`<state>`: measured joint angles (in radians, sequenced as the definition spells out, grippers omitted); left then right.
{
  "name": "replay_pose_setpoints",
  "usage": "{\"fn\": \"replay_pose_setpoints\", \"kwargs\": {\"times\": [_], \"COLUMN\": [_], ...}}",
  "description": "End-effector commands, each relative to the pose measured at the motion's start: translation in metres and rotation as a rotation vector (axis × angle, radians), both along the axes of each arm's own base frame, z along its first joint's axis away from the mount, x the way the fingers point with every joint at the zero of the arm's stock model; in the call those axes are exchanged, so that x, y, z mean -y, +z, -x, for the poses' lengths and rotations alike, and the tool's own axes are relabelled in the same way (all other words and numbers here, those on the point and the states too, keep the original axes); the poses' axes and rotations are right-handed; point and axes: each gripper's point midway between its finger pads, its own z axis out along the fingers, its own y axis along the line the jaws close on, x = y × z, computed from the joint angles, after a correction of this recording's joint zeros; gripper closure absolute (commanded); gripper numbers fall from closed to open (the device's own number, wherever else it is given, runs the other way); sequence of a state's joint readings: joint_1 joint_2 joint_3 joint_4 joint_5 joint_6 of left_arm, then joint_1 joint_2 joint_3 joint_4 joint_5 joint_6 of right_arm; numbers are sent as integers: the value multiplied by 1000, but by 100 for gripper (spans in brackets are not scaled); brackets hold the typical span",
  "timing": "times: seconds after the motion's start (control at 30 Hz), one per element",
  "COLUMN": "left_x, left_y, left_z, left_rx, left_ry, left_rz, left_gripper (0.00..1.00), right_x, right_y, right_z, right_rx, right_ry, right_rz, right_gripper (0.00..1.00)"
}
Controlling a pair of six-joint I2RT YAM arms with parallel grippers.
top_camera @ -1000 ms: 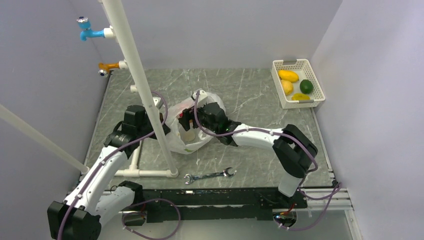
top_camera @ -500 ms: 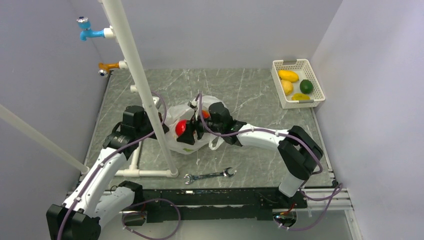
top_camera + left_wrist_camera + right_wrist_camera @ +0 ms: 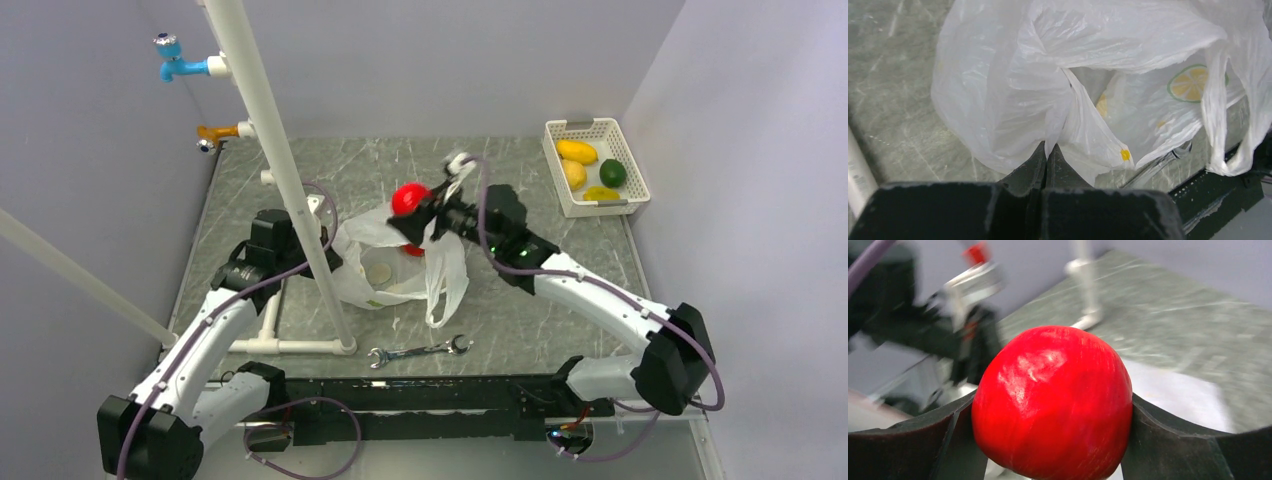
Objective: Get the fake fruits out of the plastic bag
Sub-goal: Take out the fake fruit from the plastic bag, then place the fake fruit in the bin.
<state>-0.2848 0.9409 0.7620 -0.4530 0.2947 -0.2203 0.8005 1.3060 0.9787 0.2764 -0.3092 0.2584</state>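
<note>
A red fake apple [image 3: 408,197] hangs in the air above the plastic bag [image 3: 385,285], with my right gripper [image 3: 414,205] shut on it. In the right wrist view the apple [image 3: 1048,390] fills the gap between the two dark fingers [image 3: 960,440] of the right gripper [image 3: 1052,412]. The crinkly white bag with lemon-slice prints [image 3: 1128,95] lies on the table, its mouth towards the right. My left gripper [image 3: 1047,149] is shut on a fold of its left edge. A beige round thing [image 3: 380,272] and a patch of red [image 3: 412,250] show inside the bag.
A white lattice basket [image 3: 561,181] at the back right holds yellow fruits and a green one. A wrench [image 3: 420,350] lies near the front edge. A white pipe frame [image 3: 283,170] stands slanted by the left arm. Blue and orange taps are on the pipe frame.
My right gripper has come out of the bag with the red apple and risen up and back to the right. The bag's handle now hangs loose. The left gripper has kept its hold.
</note>
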Motion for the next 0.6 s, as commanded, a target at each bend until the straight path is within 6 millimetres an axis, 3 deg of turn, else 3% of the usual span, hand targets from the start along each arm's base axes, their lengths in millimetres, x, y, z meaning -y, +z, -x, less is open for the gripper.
{"fn": "replay_pose_setpoints", "kwargs": {"times": [0.0,0.1,0.2,0.37,0.57], "left_x": [17,25,32,54,64], "left_y": [13,8,-1,-19,-32], "left_z": [-2,2,6,22,29], "left_rx": [32,1,-42,-136,-220], "left_ry": [-101,-144,-187,-302,-353], "left_rz": [52,74,85,84,75], "left_gripper": [100,100,100,100,100], "right_x": [77,137,200,281,353], "right_y": [8,-9,-24,-47,-79], "right_z": [-85,-131,-161,-189,-213], "right_rx": [4,-9,-43,-81,-177], "right_ry": [-432,-743,-1001,-1232,-1395], "right_rz": [32,130,224,296,326], "right_gripper": [100,100,100,100,99]}}
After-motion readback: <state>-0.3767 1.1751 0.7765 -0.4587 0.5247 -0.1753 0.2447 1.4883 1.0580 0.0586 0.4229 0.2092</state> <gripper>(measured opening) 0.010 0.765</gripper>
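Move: The right hand has the red fruit clamped above the bag. Its goal, the white basket, lies about 45 cm to its right, some 24 cm ahead and 18 cm below, with the green fruit inside it some 4 cm right of the basket's middle and level with it. Another red fruit is still in the bag, roughly 16 cm straight below the right hand. From the left hand, pinching the bag's rim, the bag's mouth is about 15 cm right, 3 cm ahead and 5 cm lower. The right hand carries the gripped red fruit away from the bag towards the basket in one fast sweep, about 31 cm right and 20 cm forward, nearly level at first and then sinking, while it turns clockwise some 70 degrees until the fingers point forward. Meanwhile the left hand keeps its shut fingers on the bag's rim and takes it right, down and a little back, turning slightly clockwise. ##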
